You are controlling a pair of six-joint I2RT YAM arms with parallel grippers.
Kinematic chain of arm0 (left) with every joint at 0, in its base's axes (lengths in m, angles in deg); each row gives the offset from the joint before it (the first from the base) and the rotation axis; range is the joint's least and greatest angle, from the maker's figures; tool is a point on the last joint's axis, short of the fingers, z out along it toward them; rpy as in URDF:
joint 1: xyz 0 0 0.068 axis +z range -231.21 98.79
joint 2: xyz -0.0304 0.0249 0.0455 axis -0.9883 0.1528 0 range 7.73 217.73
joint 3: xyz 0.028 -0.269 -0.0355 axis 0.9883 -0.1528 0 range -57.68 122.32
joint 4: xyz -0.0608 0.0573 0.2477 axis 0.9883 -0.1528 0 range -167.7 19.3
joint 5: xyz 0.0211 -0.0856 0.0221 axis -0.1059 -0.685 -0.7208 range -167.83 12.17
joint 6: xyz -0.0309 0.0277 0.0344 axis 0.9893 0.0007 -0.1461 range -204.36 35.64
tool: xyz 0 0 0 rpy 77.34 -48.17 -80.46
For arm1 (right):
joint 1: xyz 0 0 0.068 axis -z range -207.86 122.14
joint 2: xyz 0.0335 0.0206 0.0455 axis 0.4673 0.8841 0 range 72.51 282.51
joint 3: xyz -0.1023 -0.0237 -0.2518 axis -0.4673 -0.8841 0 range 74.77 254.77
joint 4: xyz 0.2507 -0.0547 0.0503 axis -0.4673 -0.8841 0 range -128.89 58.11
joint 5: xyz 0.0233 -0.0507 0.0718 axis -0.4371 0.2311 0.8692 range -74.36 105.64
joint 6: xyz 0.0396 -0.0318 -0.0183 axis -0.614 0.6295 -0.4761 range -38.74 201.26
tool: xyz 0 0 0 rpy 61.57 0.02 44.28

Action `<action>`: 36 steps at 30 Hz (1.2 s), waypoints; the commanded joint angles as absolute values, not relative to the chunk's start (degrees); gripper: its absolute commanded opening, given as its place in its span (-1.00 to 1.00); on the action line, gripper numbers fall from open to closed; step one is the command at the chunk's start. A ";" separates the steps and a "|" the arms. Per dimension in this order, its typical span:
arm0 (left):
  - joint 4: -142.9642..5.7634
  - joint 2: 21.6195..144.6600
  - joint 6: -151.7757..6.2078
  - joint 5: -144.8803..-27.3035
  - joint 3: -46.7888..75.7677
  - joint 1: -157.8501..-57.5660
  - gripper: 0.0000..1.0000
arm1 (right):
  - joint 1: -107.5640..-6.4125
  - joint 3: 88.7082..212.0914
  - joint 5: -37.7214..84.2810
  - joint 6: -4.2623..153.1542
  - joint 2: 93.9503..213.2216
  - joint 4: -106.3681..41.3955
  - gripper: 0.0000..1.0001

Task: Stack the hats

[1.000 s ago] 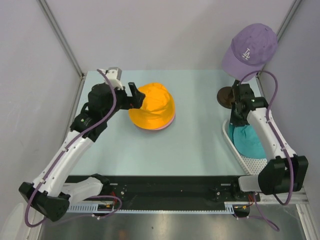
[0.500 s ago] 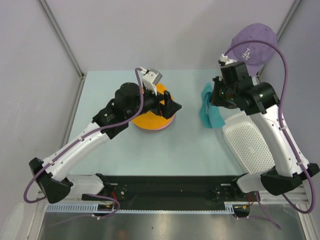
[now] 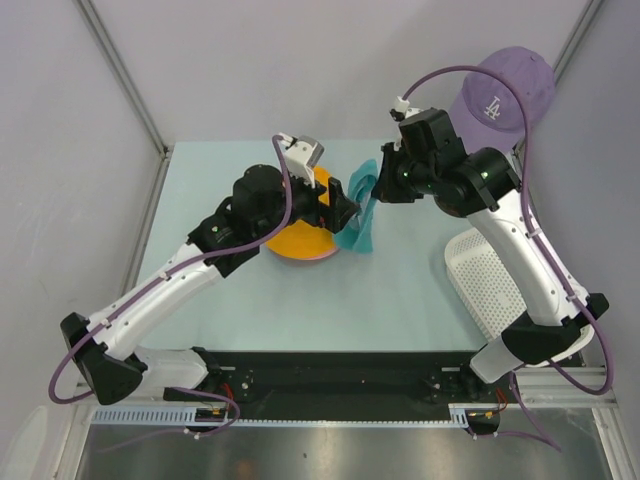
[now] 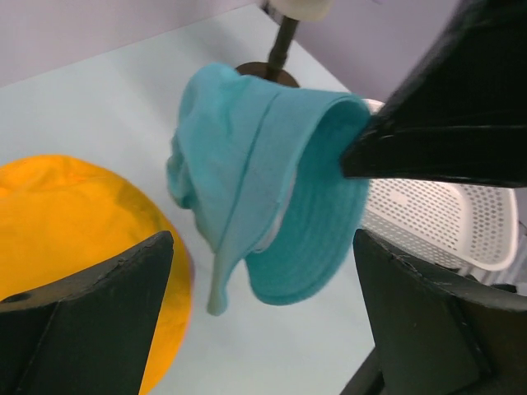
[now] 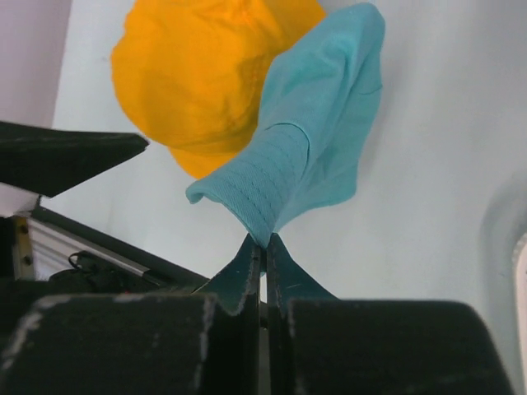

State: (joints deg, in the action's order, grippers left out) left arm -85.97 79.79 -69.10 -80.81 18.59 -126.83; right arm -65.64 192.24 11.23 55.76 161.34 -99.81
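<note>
My right gripper (image 3: 383,182) is shut on the brim of the teal hat (image 3: 358,212) and holds it hanging in the air just right of the orange hat (image 3: 293,240). The pinch shows in the right wrist view (image 5: 263,241), with the teal hat (image 5: 321,152) draped beyond it beside the orange hat (image 5: 206,74). A pink brim edge (image 3: 318,256) shows under the orange hat. The lavender hat is in view. My left gripper (image 3: 344,210) is open and empty over the orange hat's right side. It faces the teal hat (image 4: 263,181) in the left wrist view (image 4: 263,329).
A white perforated basket (image 3: 490,285) lies at the right edge of the table. A purple LA cap (image 3: 505,95) sits on a mannequin stand at the back right; its stand base (image 4: 268,74) shows behind the teal hat. The two grippers are close together.
My right gripper lifted the teal hat out of the white basket and carried it left to the orange hat. My left arm swung right over the orange hat.
</note>
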 commanded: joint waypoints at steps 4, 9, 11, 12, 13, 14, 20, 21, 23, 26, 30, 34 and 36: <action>-84.51 79.71 -71.79 -73.79 16.68 -127.09 0.90 | -66.27 196.41 15.11 54.37 158.90 -96.14 -1.00; -81.00 80.42 -71.36 -75.63 15.01 -127.09 0.82 | -66.44 196.32 17.92 54.63 158.29 -95.61 -1.00; -79.85 80.86 -71.36 -76.86 14.83 -127.09 0.72 | -66.53 196.49 18.71 54.72 157.94 -95.61 -1.00; -78.89 81.12 -71.27 -77.21 14.92 -127.09 0.67 | -66.53 196.49 18.98 54.80 157.67 -95.44 -1.00; -78.53 81.38 -71.27 -77.39 15.01 -127.09 0.60 | -66.53 196.49 19.15 54.89 157.50 -95.44 -1.00; -77.57 81.73 -71.18 -78.96 14.92 -127.09 0.39 | -66.53 196.49 19.59 55.07 157.23 -95.52 -1.00; -76.24 83.05 -74.42 -74.96 15.97 -127.00 -0.89 | -66.53 197.19 15.73 57.96 156.35 -99.03 -1.00; -76.24 83.32 -75.13 -73.97 16.93 -126.91 -0.99 | -66.53 197.46 13.38 58.23 156.18 -99.47 -1.00; -76.68 84.89 -77.50 -72.30 18.43 -126.56 -1.00 | -65.92 198.68 10.55 59.37 156.26 -101.06 -1.00; -75.81 87.53 -79.79 -70.80 21.68 -125.86 -1.00 | -64.69 200.18 7.56 60.43 156.26 -101.68 -1.00; -73.96 91.04 -82.07 -67.81 27.38 -124.80 -0.99 | -63.55 202.73 4.22 62.44 157.40 -100.97 -1.00; -70.97 95.26 -84.19 -68.16 32.57 -123.23 -0.99 | -63.46 206.07 1.67 64.91 159.51 -100.01 -1.00; -70.36 97.80 -84.19 -69.91 35.56 -122.17 -0.99 | -63.28 206.17 0.79 66.31 159.87 -97.91 -1.00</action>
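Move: Right beside the left hand's open fingers, roughly 3 cm ahead, 4 cm to the right and 3 cm lower, hangs the teal hat, still pinched by the right hand. The stacked orange hat lies about 8 cm left of the left hand, 5 cm ahead and 15 cm down; from the right hand it is some 6 cm ahead, 13 cm left and 15 cm below. The purple cap's stand base is about 14 cm ahead of the right hand, 18 cm right and 28 cm down. Dipping a couple of centimetres and easing forward, the left hand shuts its wide-open fingers on the teal hat's free edge, then carries it forward about 6 cm and up 5, fingertips tilting up. The right hand keeps its pinch, first drawing slightly back, up and left, then swinging about 5 cm right while rising further and coming forward again. ##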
